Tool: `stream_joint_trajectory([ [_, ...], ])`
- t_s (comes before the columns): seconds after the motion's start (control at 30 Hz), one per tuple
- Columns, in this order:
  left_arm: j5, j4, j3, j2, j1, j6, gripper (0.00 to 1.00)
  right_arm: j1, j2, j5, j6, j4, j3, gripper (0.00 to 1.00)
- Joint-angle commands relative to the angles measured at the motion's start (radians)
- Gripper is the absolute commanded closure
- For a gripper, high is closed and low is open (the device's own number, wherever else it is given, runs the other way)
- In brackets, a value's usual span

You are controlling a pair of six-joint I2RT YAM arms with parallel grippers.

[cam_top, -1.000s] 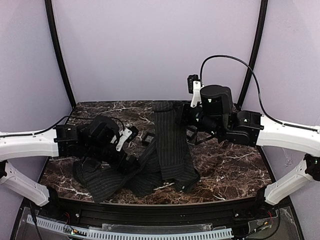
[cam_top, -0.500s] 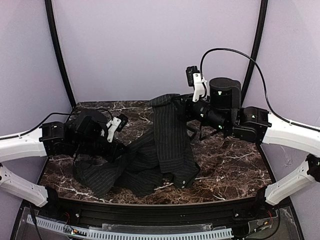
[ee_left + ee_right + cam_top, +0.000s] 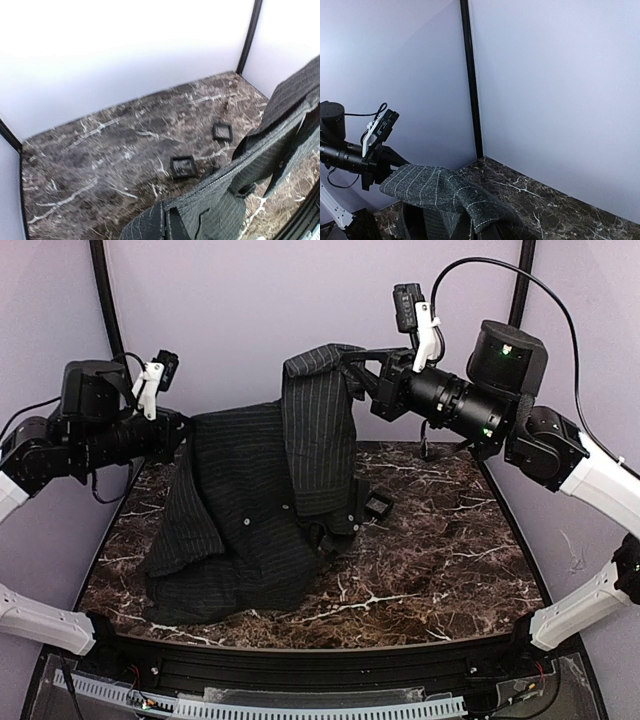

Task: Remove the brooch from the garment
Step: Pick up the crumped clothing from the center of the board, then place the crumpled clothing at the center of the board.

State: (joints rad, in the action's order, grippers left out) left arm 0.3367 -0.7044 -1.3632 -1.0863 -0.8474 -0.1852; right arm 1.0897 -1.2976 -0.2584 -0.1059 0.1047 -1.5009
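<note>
The garment [image 3: 250, 510], black with pale pinstripes, hangs stretched between both raised arms, and its lower part rests on the marble table [image 3: 430, 560]. My left gripper [image 3: 183, 432] is shut on its upper left edge. In the left wrist view the cloth [image 3: 235, 200] folds over that gripper [image 3: 170, 227]. My right gripper [image 3: 352, 365] is shut on the upper right part, higher up. Pinstriped fabric [image 3: 430, 187] drapes over this gripper [image 3: 487, 232] in the right wrist view. The brooch is hidden in every view.
A small black square box [image 3: 378, 505] lies on the table right of the hanging cloth. The left wrist view shows two such boxes [image 3: 183, 166] [image 3: 222, 131]. Black frame posts [image 3: 108, 330] stand at the back corners before pale walls.
My left gripper closed on the garment. Both arms then rose, lifting the cloth off the table and spreading it between them.
</note>
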Motion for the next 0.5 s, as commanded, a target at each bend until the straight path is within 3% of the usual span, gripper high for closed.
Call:
stream_joint_trajectory([
  [0.0, 0.127, -0.072, -0.183, 0.021, 0.020, 0.154, 0.99, -0.004, -0.002, 0.164, 0.066, -0.069, -0.075, 1.00],
  [0.17, 0.158, -0.102, -0.271, 0.031, 0.021, 0.251, 0.99, 0.003, -0.001, 0.281, 0.098, -0.131, -0.081, 1.00],
  [0.33, 0.331, -0.117, -0.324, 0.047, 0.021, 0.320, 0.99, 0.007, -0.048, 0.262, 0.099, -0.170, -0.116, 1.00],
  [0.47, 0.318, -0.078, -0.337, 0.085, 0.021, 0.359, 0.99, 0.055, -0.067, 0.219, 0.144, -0.221, -0.120, 1.00],
])
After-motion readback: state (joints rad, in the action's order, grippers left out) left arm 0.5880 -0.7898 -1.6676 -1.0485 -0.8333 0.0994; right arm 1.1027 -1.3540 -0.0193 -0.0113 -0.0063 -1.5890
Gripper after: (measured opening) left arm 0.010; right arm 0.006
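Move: Both hands already hold the garment, its hanging middle about 10 cm right of the left hand, 5 cm back and 12 cm below; from the right hand that is some 14 cm left, 2 cm back and 25 cm down. On the table, about 22 cm below the left hand, the near tray is roughly 11 cm ahead and 16 cm right, the far tray 14 cm ahead and 32 cm right. Still pinching the garment, the left hand rises 12 cm, swinging 8 left; the right rises 5, drifting back-left. ##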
